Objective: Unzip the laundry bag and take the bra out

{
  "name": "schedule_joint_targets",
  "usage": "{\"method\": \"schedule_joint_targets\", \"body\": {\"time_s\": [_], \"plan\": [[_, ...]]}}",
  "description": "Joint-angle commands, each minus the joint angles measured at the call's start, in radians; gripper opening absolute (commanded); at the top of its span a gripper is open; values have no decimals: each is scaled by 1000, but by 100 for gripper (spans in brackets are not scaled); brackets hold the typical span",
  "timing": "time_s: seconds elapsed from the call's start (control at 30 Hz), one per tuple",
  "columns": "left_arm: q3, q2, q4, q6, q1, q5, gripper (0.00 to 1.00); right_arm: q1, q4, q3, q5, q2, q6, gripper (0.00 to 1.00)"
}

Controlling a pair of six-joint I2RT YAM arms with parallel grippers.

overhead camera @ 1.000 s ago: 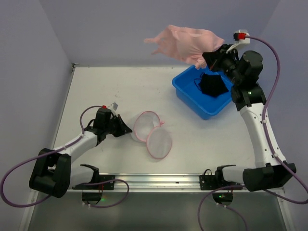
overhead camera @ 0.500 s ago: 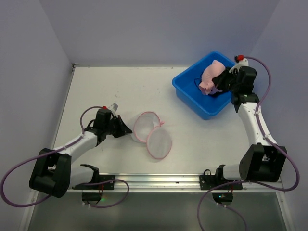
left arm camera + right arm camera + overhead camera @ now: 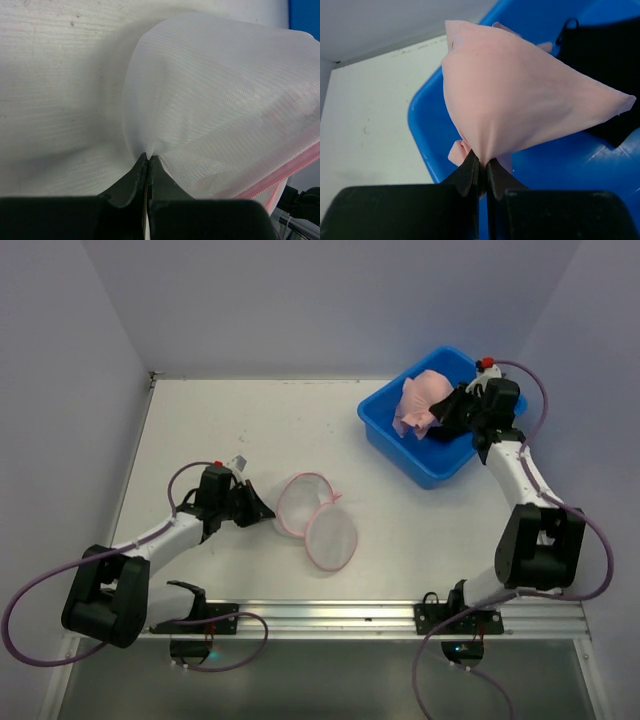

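Note:
The laundry bag (image 3: 315,517), white mesh with pink trim, lies open on the table's middle, its two round halves spread apart. My left gripper (image 3: 268,514) is shut on the bag's mesh at its left side; in the left wrist view the jaws (image 3: 148,159) pinch a fold of the white mesh (image 3: 215,100). The pink bra (image 3: 420,400) hangs over the blue bin (image 3: 395,440) at the back right. My right gripper (image 3: 447,412) is shut on the bra; the right wrist view shows its jaws (image 3: 483,165) pinching the pink fabric (image 3: 520,100).
A black garment (image 3: 455,420) lies in the blue bin below the bra, also seen in the right wrist view (image 3: 605,60). The bin's wall (image 3: 427,135) stands below the right gripper. Walls enclose the table at the left, back and right.
My right gripper has come down from high above the bin, bringing the pink bra lower over the blue bin. The left arm and the bag have not moved.

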Motion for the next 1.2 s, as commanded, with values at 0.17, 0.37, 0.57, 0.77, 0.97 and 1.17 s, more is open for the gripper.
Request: {"method": "schedule_joint_targets", "body": {"time_s": [0.17, 0.37, 0.57, 0.77, 0.97, 1.17], "plan": [[-34, -22, 34, -59, 5, 26, 0, 84, -67, 68, 70, 102, 51, 59], [-166, -120, 133, -281, -38, -6, 0, 239, -23, -59, 257, -114, 112, 97], [-197, -245, 129, -350, -82, -69, 23, 423, -10, -288, 247, -335, 232, 98], [-4, -220, -178, -128, -53, -176, 58, 592, -38, -475, 107, -405, 299, 95], [107, -164, -247, 7, -39, -202, 66, 788, -128, -514, 185, -453, 250, 95], [217, -15, -201, 83, -33, -184, 65, 975, -245, -433, 352, -498, 195, 96]]}}
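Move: The right hand holds the bra above the blue bin; the bin's left-hand floor lies about 7 cm farther out, 4 cm left and 20 cm below. The black cloth in the bin is some 12 cm ahead and 10 cm right; the laundry bag's open flap is about 23 cm back and 27 cm left. The left hand pinches the bag's left end, the bag's middle being roughly 8 cm right and 2 cm ahead, the flap 15 cm right and 3 cm back. The right hand still grips the bra as it sinks about 8 cm into the bin, opens wide to let go, then rises over the rim and swings back and left some 35 cm, sinking above the bag's flap, turning counter-clockwise about 30 degrees and tipping down. The left hand draws back 4–5 cm, opens to release the bag, then goes forward and up about 6 cm each. ##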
